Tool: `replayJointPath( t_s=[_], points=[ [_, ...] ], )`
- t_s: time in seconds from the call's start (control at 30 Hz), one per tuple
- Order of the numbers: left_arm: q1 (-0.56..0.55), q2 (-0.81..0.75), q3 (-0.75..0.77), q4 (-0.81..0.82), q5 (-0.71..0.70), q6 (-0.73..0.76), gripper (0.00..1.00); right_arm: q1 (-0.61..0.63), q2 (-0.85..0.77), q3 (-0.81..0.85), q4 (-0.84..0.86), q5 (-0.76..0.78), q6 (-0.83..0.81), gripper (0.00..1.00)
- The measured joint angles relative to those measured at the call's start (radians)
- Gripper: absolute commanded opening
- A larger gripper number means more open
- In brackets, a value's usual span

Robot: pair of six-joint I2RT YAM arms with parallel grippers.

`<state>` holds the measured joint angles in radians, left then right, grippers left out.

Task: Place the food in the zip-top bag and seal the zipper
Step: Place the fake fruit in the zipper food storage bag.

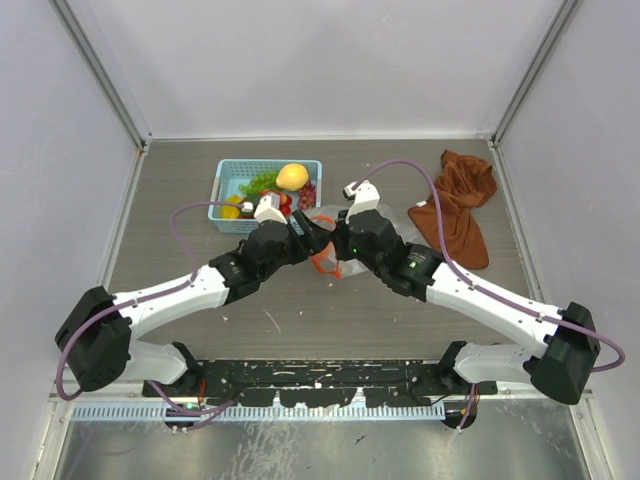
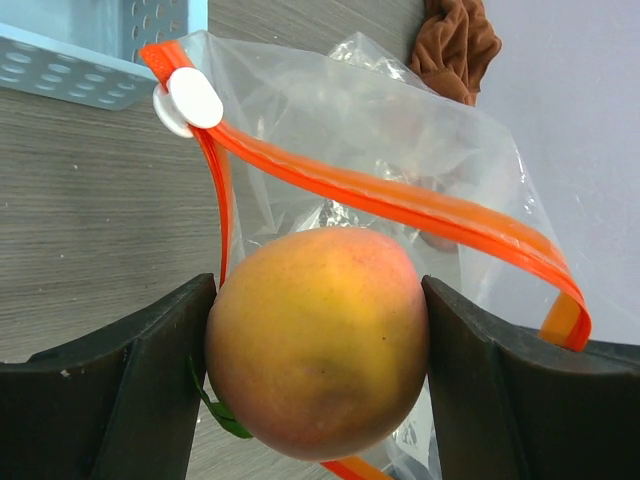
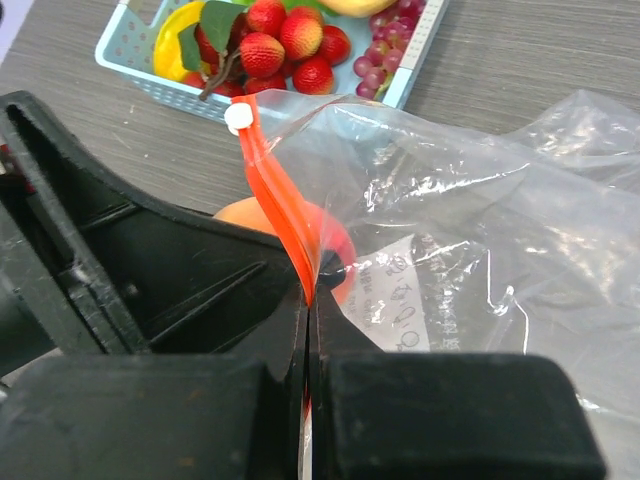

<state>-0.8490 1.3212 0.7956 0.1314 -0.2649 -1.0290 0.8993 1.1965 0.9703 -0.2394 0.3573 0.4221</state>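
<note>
My left gripper (image 2: 318, 352) is shut on an orange-red peach (image 2: 318, 340), held between both black fingers (image 2: 150, 390) just in front of the zip-top bag's (image 2: 400, 130) open mouth. The red-orange zipper (image 2: 400, 205) loops over and around the peach, with its white slider (image 2: 190, 100) at the upper left. My right gripper (image 3: 310, 290) is shut on one lip of the zipper (image 3: 275, 190) and holds the clear bag (image 3: 480, 220) up. The peach (image 3: 240, 215) shows behind that strip. In the top view both grippers (image 1: 305, 235) (image 1: 335, 250) meet at the bag (image 1: 330, 215).
The light-blue basket (image 1: 232, 170) at the back left holds a yellow fruit (image 1: 292, 176), strawberries (image 3: 290, 45), purple grapes (image 3: 380, 65) and green grapes. A rust-brown cloth (image 1: 460, 205) lies at the back right. White walls enclose the table.
</note>
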Motion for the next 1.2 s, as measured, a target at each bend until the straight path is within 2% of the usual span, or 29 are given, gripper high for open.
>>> replayJointPath(
  t_s=[0.33,0.57,0.8,1.2],
  points=[
    [-0.017,-0.002,0.003,-0.045,-0.107,-0.001,0.64,0.000,-0.002,-0.016,0.052,-0.082,0.043,0.00],
    [-0.023,-0.036,0.003,-0.090,-0.169,0.000,0.58,0.001,-0.001,-0.061,0.053,-0.085,0.065,0.00],
    [-0.022,-0.166,-0.023,-0.009,-0.147,0.027,0.53,0.002,-0.001,-0.099,0.064,-0.105,0.083,0.00],
    [-0.016,-0.240,-0.095,0.081,-0.011,0.264,0.50,-0.040,-0.038,-0.073,0.045,-0.236,0.081,0.00]
  ],
)
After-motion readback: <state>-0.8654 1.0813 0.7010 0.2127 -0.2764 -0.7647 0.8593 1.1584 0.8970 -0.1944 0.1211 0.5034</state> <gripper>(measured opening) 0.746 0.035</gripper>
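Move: The peach is already in the left fingers, right at the bag's mouth, whose middle lies about 2 cm ahead, 3 cm to the right and 1 cm above. The zipper slider is some 6 cm ahead and 1 cm left, at about the same height; the fruit basket is roughly 14 cm ahead, 13 cm left and 12 cm below. From the right gripper, which pinches the rim, the peach lies about 2 cm ahead, 3 cm left and 4 cm below. Keeping the peach gripped, slide the left gripper left about 2.5 cm with a slight dip, then lift it some 7 cm from there, easing back 2 cm and tipping its fingers down towards the bag's mouth. Meanwhile keep the right gripper shut on the orange rim and draw it back about 2 cm and slightly left, dipping before it comes partly back up. ##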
